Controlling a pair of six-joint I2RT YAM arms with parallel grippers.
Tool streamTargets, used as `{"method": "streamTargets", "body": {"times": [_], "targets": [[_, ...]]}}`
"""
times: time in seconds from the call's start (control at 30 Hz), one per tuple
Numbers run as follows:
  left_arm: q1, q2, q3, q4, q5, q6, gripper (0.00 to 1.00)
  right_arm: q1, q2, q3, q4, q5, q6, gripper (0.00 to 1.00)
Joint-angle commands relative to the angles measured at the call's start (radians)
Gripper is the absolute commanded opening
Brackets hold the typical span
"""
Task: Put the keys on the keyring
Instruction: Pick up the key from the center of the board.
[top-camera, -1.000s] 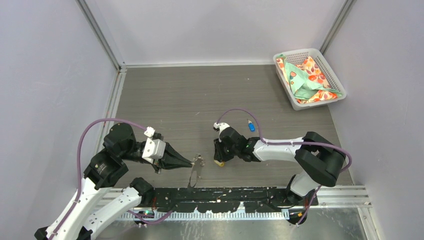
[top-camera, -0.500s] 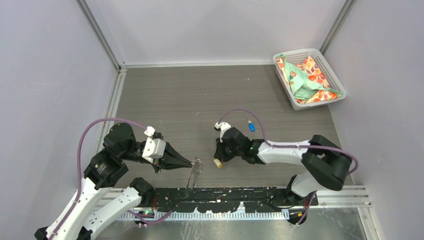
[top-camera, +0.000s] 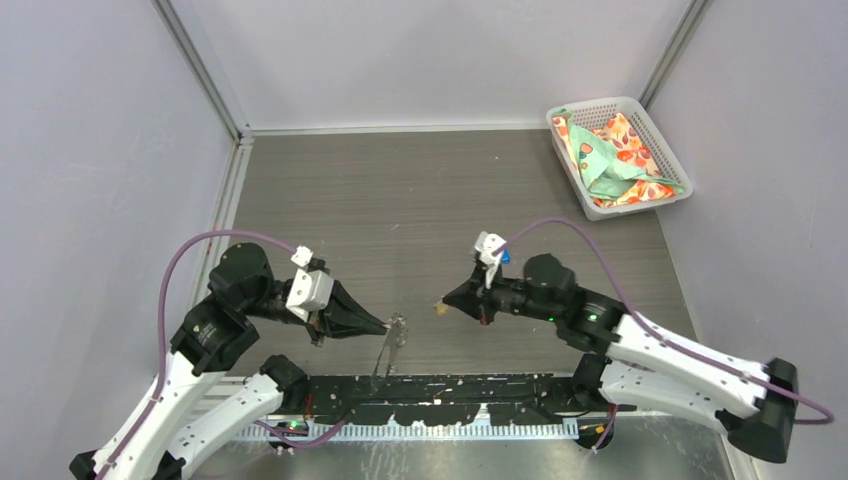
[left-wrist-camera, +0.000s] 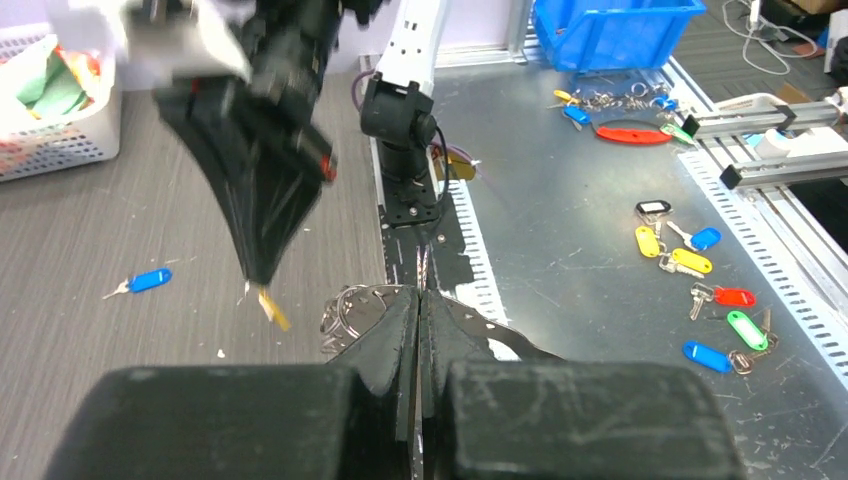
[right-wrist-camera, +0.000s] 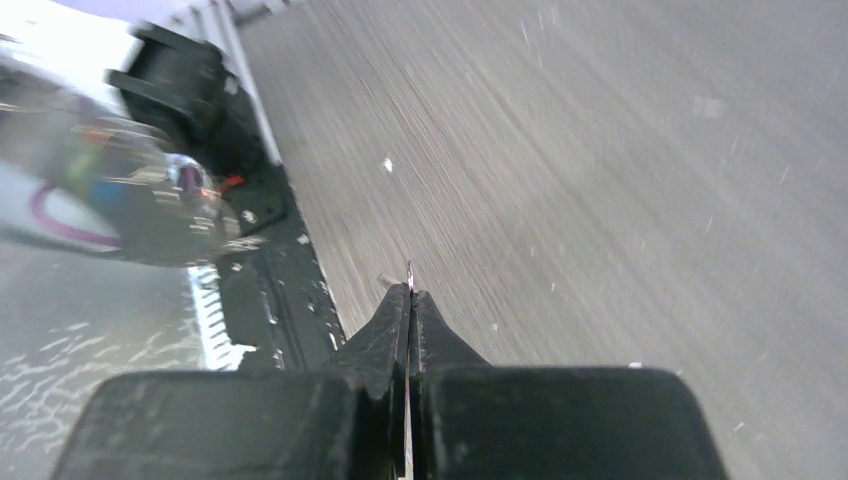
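My left gripper (top-camera: 385, 326) is shut on the keyring (top-camera: 391, 343), a grey loop that hangs down toward the black base rail. Its metal rings (left-wrist-camera: 345, 305) show just left of the closed left gripper (left-wrist-camera: 420, 292) in the left wrist view. My right gripper (top-camera: 445, 302) points left, shut on the yellow key (top-camera: 438, 308), which is held off the table. That yellow key (left-wrist-camera: 272, 308) dangles from the right gripper (left-wrist-camera: 262, 280), close to the rings. In the right wrist view only a thin silver blade (right-wrist-camera: 409, 272) pokes out of the right gripper (right-wrist-camera: 410, 292). The blue key (left-wrist-camera: 150, 280) lies on the table.
A white basket (top-camera: 640, 120) with patterned cloth stands at the back right corner. The black base rail (top-camera: 450, 390) runs along the near edge. Several spare tagged keys (left-wrist-camera: 700, 265) lie on the metal bench beyond the table edge.
The right gripper shut on the yellow key, lifted it off the table and swung round to point left at the keyring. The left arm has barely moved.
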Motion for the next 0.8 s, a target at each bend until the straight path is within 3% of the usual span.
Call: {"method": "streamTargets", "body": {"times": [0.0, 0.3, 0.47, 0.77], "targets": [[0.003, 0.033, -0.003, 0.156, 0.081, -0.112, 0.00, 0.013, -0.163, 0.198, -0.262, -0.154, -0.255, 0.01], [0.002, 0.104, 0.023, 0.218, 0.201, -0.098, 0.00, 0.022, -0.042, 0.570, -0.568, -0.394, -0.559, 0.01], [0.004, 0.120, 0.037, 0.230, 0.217, -0.090, 0.00, 0.033, 0.051, 0.697, -0.683, -0.429, -0.705, 0.01], [0.002, 0.125, 0.047, 0.236, 0.218, -0.046, 0.00, 0.126, 0.125, 0.733, -0.648, -0.382, -0.787, 0.01]]}}
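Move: The right hand already holds the yellow-tagged key. The keyring, at the left hand's fingertips, lies about 8 cm to its left, 9 cm back and 13 cm higher; the ring's metal plate hangs some 10 cm left, 14 cm back and 10 cm higher. The blue-tagged key is on the board roughly 18 cm ahead, 11 cm right, 19 cm down. From the left hand, the yellow-tagged key is about 10 cm ahead, 11 cm right and 14 cm lower. Keeping its pinch on the yellow-tagged key, the right hand climbs quickly towards the keyring, overshoots and sinks a little for about 14 cm of net rise, and draws back some 7 cm. Its wrist rolls while the fingers swing counter-clockwise to point left. The left hand, still gripping the keyring, shifts barely 2 cm right and turns about 10 degrees clockwise. ##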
